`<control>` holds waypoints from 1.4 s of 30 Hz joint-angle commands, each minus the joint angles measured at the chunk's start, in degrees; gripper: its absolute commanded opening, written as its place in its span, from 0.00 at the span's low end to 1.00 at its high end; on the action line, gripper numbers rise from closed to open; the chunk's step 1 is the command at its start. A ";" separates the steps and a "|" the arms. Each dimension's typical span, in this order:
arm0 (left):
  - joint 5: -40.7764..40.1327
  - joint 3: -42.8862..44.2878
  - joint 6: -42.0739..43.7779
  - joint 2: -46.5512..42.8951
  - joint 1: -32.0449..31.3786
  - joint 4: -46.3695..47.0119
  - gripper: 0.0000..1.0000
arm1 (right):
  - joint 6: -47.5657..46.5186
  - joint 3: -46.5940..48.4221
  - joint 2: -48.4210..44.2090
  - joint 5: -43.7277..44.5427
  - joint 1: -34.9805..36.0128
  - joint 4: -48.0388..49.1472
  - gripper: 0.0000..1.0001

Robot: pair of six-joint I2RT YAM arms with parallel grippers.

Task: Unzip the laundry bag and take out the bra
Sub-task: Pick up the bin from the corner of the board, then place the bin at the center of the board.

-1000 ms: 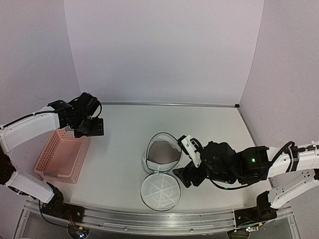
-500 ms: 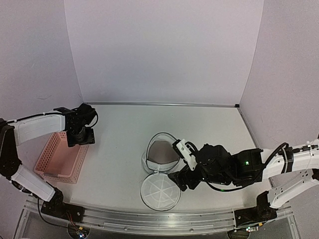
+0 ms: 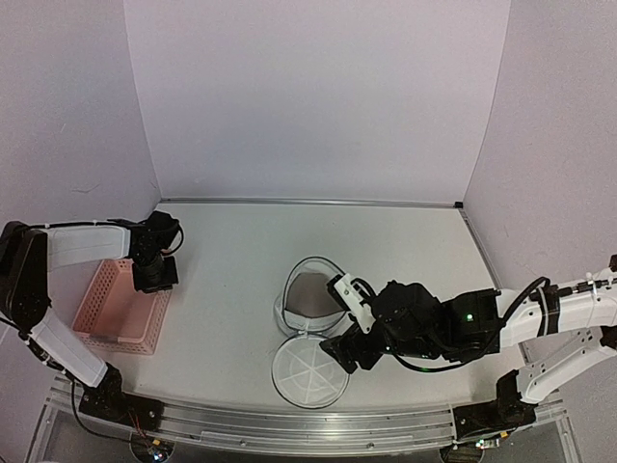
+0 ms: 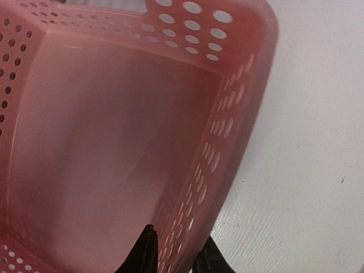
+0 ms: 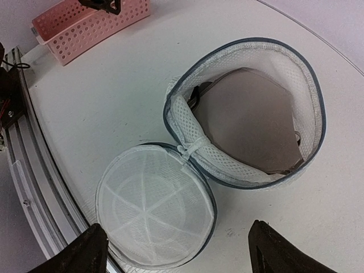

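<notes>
The laundry bag [image 3: 286, 301] lies open at mid-table, its white mesh wall [image 5: 227, 165] ringed by a dark rim. Its round lid [image 3: 308, 370] is flipped flat toward the near edge, still joined at a small hinge [image 5: 193, 147]. The tan bra [image 5: 250, 119] lies inside the bag [image 3: 313, 294]. My right gripper [image 3: 345, 323] hovers open just right of the bag, its jaws spanning the lid [image 5: 151, 213] and bare table, holding nothing [image 5: 177, 247]. My left gripper [image 3: 154, 275] straddles the pink basket's right wall [image 4: 227, 131], one finger inside and one outside, pinched on it [image 4: 177, 250].
The pink lattice basket [image 3: 116, 309] stands at the left edge of the table, nothing showing inside it [image 4: 114, 142]; it shows far off in the right wrist view [image 5: 85, 28]. White walls enclose the table on three sides. A metal rail [image 3: 289, 424] runs along the near edge.
My left gripper dropped from above the basket's far corner onto its right wall and closed in on it. My right arm crept left toward the bag, jaws still wide.
</notes>
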 commanded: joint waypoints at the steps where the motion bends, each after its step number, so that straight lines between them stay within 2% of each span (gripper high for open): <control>1: 1.67 0.85 1.39 0.29 0.09 2.92 0.16 | 0.30 1.67 0.69 -0.49 -0.40 2.30 0.86; 6: 2.40 2.27 2.19 0.70 0.10 2.86 0.00 | 0.50 1.96 0.93 -0.66 -0.43 2.38 0.86; 18: 4.27 9.93 6.17 3.47 -1.63 2.94 0.00 | 1.69 0.41 -0.60 2.03 -0.48 2.42 0.85; 24: 4.31 18.80 8.62 9.57 -7.23 2.76 0.00 | 4.87 -1.88 -3.14 4.47 -1.76 1.23 0.85; 33: 5.87 32.50 9.34 21.26 -14.21 2.49 0.00 | 12.36 -2.04 -6.54 10.75 -3.25 -6.23 0.87; 42: 7.01 40.67 9.49 29.16 -20.37 2.02 0.00 | 15.21 -0.56 -8.74 8.31 -5.92 -9.93 0.86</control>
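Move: The pink bin's middle lies about 10 cm left of the left hand, 4 cm back and 4 cm lower; the half-shut fingers straddle its right wall. The open laundry bag stands some 40 cm to the hand's right and 3 cm back, its lid equally far right but 19 cm back. From the right hand the bin is roughly 56 cm left, 13 cm ahead and 12 cm below. Left fingers pinch the bin's right rim and bring it 21 cm right, 10 forward; right hand withdraws right. ##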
